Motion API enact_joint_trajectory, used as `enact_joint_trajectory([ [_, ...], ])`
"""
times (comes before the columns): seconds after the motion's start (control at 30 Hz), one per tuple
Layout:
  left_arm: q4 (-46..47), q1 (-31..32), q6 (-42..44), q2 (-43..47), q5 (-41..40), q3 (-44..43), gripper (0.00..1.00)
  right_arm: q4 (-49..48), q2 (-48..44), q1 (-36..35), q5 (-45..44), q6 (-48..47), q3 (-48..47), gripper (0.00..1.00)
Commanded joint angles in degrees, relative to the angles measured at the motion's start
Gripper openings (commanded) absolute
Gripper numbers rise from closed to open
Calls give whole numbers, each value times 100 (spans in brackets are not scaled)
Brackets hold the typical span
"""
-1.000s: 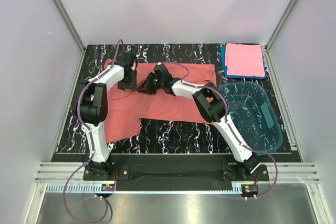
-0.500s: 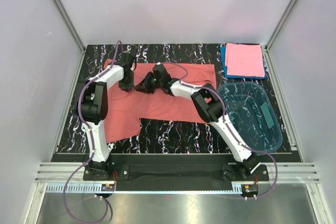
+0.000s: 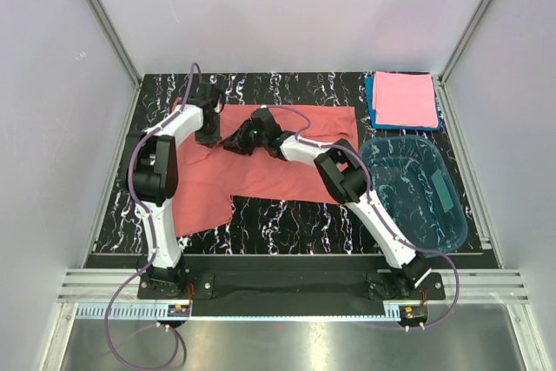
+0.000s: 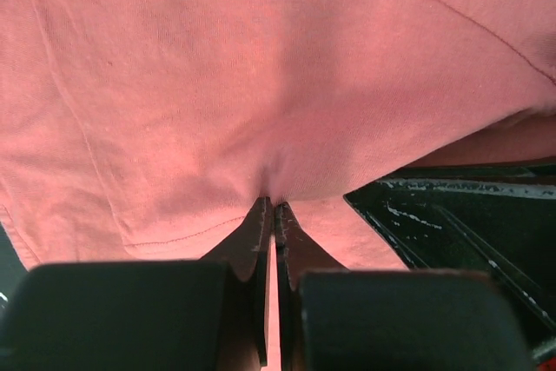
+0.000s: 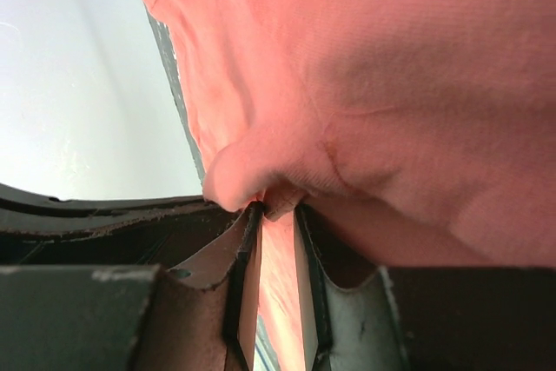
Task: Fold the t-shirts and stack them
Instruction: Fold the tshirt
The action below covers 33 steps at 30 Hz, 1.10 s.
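A salmon t-shirt (image 3: pixel 282 178) lies spread flat on the black marbled table (image 3: pixel 295 225). Over its far left part, near the collar, my left gripper (image 3: pixel 208 135) is shut on a pinch of the cloth (image 4: pixel 261 84), the jaws meeting at the fabric (image 4: pixel 272 204). Just to its right, my right gripper (image 3: pixel 234 143) is part open around a raised fold of the same shirt (image 5: pixel 417 84), with cloth bulging over the fingertips (image 5: pixel 278 210). At the back right, a folded pink t-shirt (image 3: pixel 404 98) rests on a folded blue one (image 3: pixel 370 100).
A clear blue plastic tub (image 3: pixel 417 188) stands at the right, in front of the folded stack. Grey walls enclose the table on three sides. Both arms reach over the shirt's middle, and one sleeve hangs toward the front left (image 3: pixel 201 210).
The left gripper's jaws have closed on the cloth. Both grippers have shifted slightly left and toward the far edge, lifting a small ridge of shirt between them.
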<state>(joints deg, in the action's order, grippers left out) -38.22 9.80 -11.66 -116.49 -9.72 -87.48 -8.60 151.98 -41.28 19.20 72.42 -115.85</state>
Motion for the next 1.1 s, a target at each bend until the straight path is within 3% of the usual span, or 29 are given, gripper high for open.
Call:
enact_joint_trajectory([
  [0.0, -45, -40, -12, 188, -74, -278, 1, -133, 235, -82, -145, 237, -271, 28],
  [0.47, -28, -119, 23, 179, -66, -181, 2, -186, 271, -65, 110, 281, -439, 18],
  [0.53, -37, -145, 41, 170, -74, -199, 3, -230, 183, -65, 145, 264, -368, 14],
  [0.6, -46, -163, 32, 170, -74, -217, 4, -273, 95, -56, 163, 228, -184, 1],
  [0.8, -72, -259, -20, 179, -13, -225, 8, -160, -317, -12, 514, -60, 71, 1],
  [0.97, -54, -400, -152, 301, 250, -217, 21, 349, -696, 58, 769, -543, 352, 1],
  [1.0, -2, -435, -196, 345, 320, -182, 30, 429, -757, 76, 795, -632, 379, 1],
  [1.07, 42, -462, -231, 425, 470, -173, 36, 605, -889, 128, 927, -808, 466, 1],
])
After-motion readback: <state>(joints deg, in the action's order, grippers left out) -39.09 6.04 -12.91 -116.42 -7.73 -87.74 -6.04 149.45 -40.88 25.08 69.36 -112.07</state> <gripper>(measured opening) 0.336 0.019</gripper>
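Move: The t-shirt's raised fold lies right at the right hand's open fingertips, level with them, about 1 cm to the left and 1 cm below. From that hand, the shirt's far edge is some 12 cm ahead and 2 cm left, and the middle of its near-left flap about 16 cm back and 6 cm left. The left hand, already shut on the cloth, has that fold about 4 cm to its right and 1 cm back. Right fingers pinch shut on the fold and pull back about 3 cm; the left slides 2 cm left, opening. ##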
